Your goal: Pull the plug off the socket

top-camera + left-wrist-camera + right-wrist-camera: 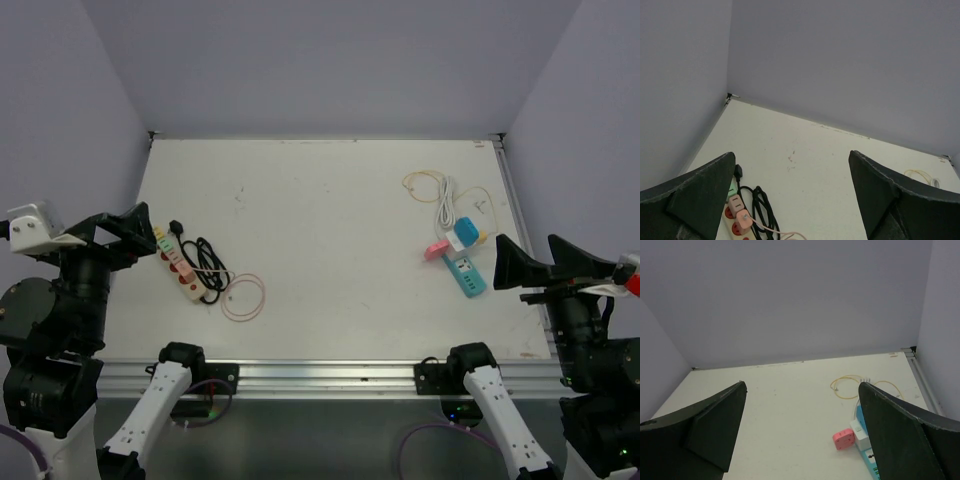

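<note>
A cream power strip (181, 270) with red sockets lies at the left of the table. A pink plug (186, 268) with a thin pink cord (243, 297) sits in it. The left wrist view shows the strip (730, 216) and pink plug (743, 220) at its bottom left. My left gripper (145, 232) is open and empty, raised just left of the strip (791, 165). A blue power strip (466, 273) with a white plug (463, 233) lies at the right. My right gripper (522, 258) is open and empty, raised to its right (802, 387).
A coiled black cable (208, 265) lies beside the cream strip. A pink adapter (437, 250) (843, 439) sits left of the blue strip (871, 460). A yellow cord (425, 182) and a white cord (445, 205) lie behind it. Walls enclose the table.
</note>
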Motion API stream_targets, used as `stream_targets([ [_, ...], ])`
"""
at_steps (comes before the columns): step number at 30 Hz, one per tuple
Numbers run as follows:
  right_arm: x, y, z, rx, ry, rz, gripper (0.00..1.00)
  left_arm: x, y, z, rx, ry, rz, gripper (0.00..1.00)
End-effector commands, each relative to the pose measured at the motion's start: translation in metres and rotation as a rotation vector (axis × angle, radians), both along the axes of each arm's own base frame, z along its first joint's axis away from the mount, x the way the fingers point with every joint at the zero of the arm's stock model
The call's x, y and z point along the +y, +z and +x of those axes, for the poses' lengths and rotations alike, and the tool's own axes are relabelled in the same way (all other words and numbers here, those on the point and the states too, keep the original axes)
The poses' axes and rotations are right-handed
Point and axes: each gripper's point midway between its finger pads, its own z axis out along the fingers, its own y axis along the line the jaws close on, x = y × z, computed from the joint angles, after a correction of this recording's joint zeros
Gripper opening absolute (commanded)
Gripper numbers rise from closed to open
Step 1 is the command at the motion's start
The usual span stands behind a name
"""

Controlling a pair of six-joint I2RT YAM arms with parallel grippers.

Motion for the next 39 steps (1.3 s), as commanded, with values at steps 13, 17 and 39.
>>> stream_targets([
  [13,0.008,-0.016,0.017,0.04,0.028,0.027,0.99,0.0,-0.012,0.013,0.026,0.015,-0.011,1.0],
  [17,0.014,-0.034,0.029,0.098,0.046,0.05,0.99,0.0,-0.027,0.023,0.062,0.028,-0.021,0.99],
  [39,0.074,-0.171,0.069,0.546,0.306,0.073,0.99,-0.006,-0.288,0.102,0.797,0.176,-0.084,1.0],
])
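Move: Some 13 cm ahead of the left hand, 10 cm to its left and 42 below is the peach plug on the power strip; the yellow plug is 10 cm farther out and 8 left of it, the black cable 7 right and 2 beyond. About 24 cm ahead of the right hand, 5 right and 43 below is the red plug; the blue adapter is 5 cm beyond and 8 right of it, the teal socket 7 nearer and 8 right. Dropping from high up with fingers wide open, both empty hands come down towards their own power strips, slowly at first and then faster. The left sinks about 27 cm and reaches 10 forward, tipping some 45 degrees down towards the peach plug; the right sinks about 18 cm, going forward and then also left, its fingers tipping down and swinging slightly counter-clockwise. ##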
